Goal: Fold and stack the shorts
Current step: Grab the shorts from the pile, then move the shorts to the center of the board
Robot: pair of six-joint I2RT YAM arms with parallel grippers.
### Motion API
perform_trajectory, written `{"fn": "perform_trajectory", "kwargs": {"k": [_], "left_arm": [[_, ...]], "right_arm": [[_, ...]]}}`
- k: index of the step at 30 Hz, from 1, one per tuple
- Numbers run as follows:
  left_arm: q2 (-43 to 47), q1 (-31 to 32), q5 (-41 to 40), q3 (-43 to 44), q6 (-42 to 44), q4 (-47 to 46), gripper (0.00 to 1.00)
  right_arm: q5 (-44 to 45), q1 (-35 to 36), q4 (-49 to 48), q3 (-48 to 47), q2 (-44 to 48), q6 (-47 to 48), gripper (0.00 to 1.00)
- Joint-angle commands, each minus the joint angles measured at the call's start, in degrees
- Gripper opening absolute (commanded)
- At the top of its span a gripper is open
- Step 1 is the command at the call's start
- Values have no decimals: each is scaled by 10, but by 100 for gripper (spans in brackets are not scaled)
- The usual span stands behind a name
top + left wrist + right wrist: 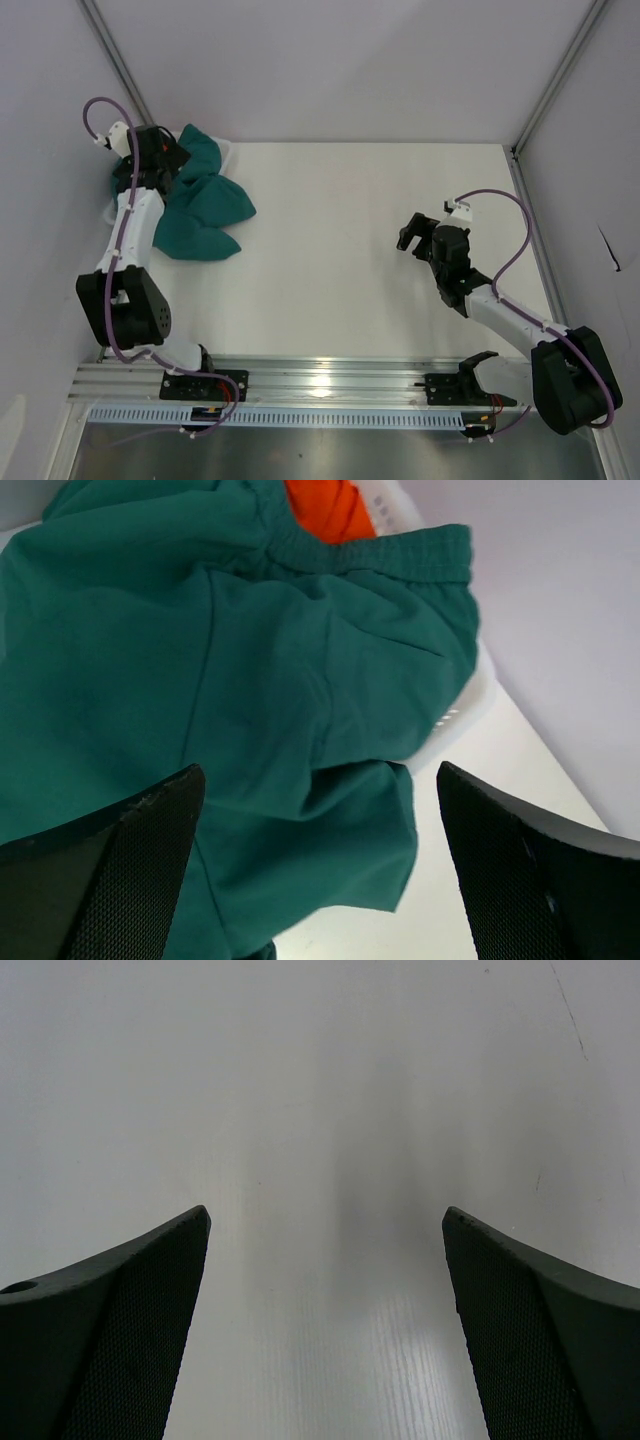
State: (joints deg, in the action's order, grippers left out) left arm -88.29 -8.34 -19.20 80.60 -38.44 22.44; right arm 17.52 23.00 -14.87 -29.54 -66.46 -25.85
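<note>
The dark teal-green shorts (pixel 205 205) spill out of the white basket (pixel 228 150) at the table's far left and spread crumpled onto the tabletop. In the left wrist view the teal shorts (pixel 250 680) fill most of the frame, waistband at the top. Behind that waistband a patch of the orange shorts (pixel 325 505) shows inside the basket (pixel 465 715). My left gripper (pixel 163 158) (pixel 320 770) hovers just above the teal fabric, open and holding nothing. At mid-right my right gripper (pixel 416 232) (pixel 326 1212) is open over bare table, far from both pairs.
Grey walls close in the white table (pixel 350 260) on the left, back and right. An aluminium rail (pixel 330 385) with both arm bases runs along the near edge. The basket sits tight in the far-left corner by the wall.
</note>
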Motion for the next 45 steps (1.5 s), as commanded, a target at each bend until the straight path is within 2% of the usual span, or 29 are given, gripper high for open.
{"fn": "perform_trajectory", "kwargs": {"k": [1,8,12,14,17,18,20,24,28,32,33,36,39,42,45], "left_arm": [[-29,-18,19,40,22,20,99],[-106,-19,22,65,11,45,98],[-129,-19,33,55,9,25,81],[-135,-19,23,48,8,15,79],[-140,-19,17,42,13,0,53],[-140,-19,18,42,15,-2,31],[-133,-19,27,43,15,-5,0],[-90,-10,23,33,20,-13,0],[-20,31,7,25,57,-34,0],[37,75,53,44,86,-56,0],[57,102,92,48,95,-68,0],[92,149,137,54,110,-88,0],[138,277,145,59,142,-94,0],[183,354,158,55,151,-105,0],[217,384,222,58,139,-127,0]], "right_arm": [[-2,2,-7,-19,-3,3,100],[1,2,0,-24,-5,0,99],[1,2,5,-26,-4,-1,100],[1,3,5,-28,-4,-1,100],[2,2,10,-29,-2,-3,99],[1,2,11,-29,0,-3,99],[1,2,12,-29,2,-4,100],[1,2,14,-30,1,-5,99],[6,2,17,-32,1,-5,99],[11,2,20,-33,0,-6,99],[12,2,21,-34,0,-7,100],[15,2,22,-34,3,-7,99],[22,2,24,-32,7,-9,99],[34,2,27,-30,14,-11,99],[47,2,30,-25,25,-16,99]]}}
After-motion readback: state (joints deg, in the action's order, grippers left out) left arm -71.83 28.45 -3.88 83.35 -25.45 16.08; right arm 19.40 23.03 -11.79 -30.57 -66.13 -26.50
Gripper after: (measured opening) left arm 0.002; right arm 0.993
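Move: The shorts lie draped over the basket right under my open left hand, their middle about 3 cm back, 1 cm to the right and some 12 cm below. The basket's middle is roughly 1 cm ahead and 1 cm left, about 18 cm down. An orange patch of cloth peeks out 6 cm ahead and 3 cm left, some 14 cm below. From my right hand the shorts lie about 51 cm left and 8 cm ahead, roughly level. I sink my left hand about 9 cm, easing slightly forward, onto the upper part of the shorts and shut the fingers fully, pinching the cloth. Then I lift some 25 cm while swinging right about 30 cm and finally back towards me, away from the basket, turning the hand clockwise by more than 50 degrees and tipping the fingers up. ##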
